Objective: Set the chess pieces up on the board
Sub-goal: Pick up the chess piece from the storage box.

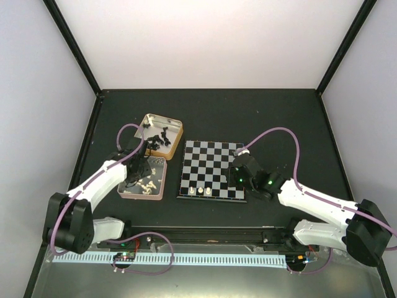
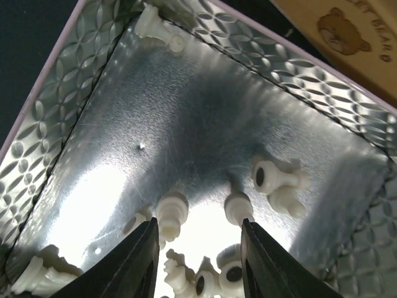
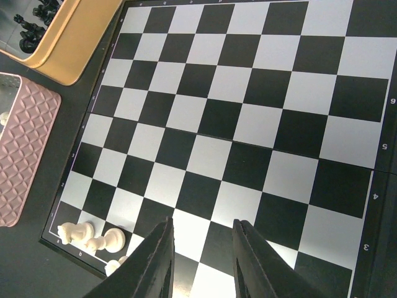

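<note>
The board (image 1: pixel 214 162) lies mid-table with three cream-white pieces (image 1: pixel 200 190) on its near-left row; they also show in the right wrist view (image 3: pixel 93 238). My left gripper (image 2: pixel 198 239) is open low inside the pink tin (image 1: pixel 159 189), its fingers either side of several lying white pieces (image 2: pixel 211 273); two more white pieces (image 2: pixel 172 214) lie by the fingertips. My right gripper (image 3: pixel 203 233) is open and empty above the board's (image 3: pixel 248 124) near-right squares. Black pieces (image 1: pixel 158 141) lie in the tan tin (image 1: pixel 178 127).
The pink tin's patterned wall (image 2: pixel 49 112) rises close on both sides of my left gripper. The tan tin (image 3: pixel 74 43) and pink tin (image 3: pixel 25 149) lie left of the board. A rail (image 1: pixel 205 233) runs along the near edge.
</note>
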Available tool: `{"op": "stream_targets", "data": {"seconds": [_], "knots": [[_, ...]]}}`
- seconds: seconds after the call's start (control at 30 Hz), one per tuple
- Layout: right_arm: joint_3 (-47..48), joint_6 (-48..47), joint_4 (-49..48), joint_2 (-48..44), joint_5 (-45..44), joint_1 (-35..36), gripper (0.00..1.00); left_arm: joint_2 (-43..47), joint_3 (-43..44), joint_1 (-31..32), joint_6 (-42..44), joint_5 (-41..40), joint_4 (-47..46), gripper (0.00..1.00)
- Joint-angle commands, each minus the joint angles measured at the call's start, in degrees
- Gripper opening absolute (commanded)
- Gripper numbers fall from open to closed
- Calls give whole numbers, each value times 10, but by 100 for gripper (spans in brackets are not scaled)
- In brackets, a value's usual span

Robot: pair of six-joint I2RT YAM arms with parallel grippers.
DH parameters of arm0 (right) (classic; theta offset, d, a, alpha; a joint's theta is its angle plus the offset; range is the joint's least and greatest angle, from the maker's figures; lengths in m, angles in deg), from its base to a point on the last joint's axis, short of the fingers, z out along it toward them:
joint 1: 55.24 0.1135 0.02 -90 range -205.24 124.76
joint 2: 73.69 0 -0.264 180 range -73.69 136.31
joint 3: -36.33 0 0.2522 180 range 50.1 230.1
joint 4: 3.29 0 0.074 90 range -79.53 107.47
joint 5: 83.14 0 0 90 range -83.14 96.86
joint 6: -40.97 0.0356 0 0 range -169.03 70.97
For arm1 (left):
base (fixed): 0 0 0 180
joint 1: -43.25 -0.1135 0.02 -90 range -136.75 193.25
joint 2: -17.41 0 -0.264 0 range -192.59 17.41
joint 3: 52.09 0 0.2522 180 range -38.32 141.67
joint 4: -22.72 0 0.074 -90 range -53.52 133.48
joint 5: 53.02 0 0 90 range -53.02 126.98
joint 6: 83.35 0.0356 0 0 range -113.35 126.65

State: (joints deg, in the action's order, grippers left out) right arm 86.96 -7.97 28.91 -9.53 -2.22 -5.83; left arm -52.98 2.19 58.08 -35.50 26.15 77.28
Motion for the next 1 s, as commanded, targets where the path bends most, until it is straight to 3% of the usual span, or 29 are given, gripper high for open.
{"op": "stream_targets", "data": {"seconds": [0.0, 0.37, 0.6, 0.97], "knots": [[1, 1, -6, 5, -12, -1, 27, -26, -6, -21, 16, 7, -31, 37], [2, 1, -5, 6, -14, -2, 27, -60, -16, -41, 26, 15, -53, 26], [3, 1, -4, 4, -14, -2, 26, -55, -19, -42, 38, 31, -54, 8], [3, 3, -7, -2, -17, -1, 26, 38, -2, -35, 58, 76, 1, 8]]}}
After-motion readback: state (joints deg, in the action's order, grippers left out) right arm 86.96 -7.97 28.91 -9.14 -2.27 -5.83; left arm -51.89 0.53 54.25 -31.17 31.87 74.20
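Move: The white chess piece to be picked stands in the storage box about 3 cm below the left fingers and 1 cm to their left, neither ahead nor back. Another upright piece is some 2 cm ahead and 2 cm right of that hand. A touching pair lies 4 cm ahead and 4 cm right, and a lone piece roughly 2 cm back and 3 cm left. From the right hand the target lies around 36 cm left, 1 cm ahead and 9 cm below. Straight down, with a little drift to its left, the left hand sinks nearly 3 cm into the storage box around the white piece. It stays low while the part-open fingers close and pinch the piece, then rises about 2.5 cm with it, drifting some 1 cm back to the right. ##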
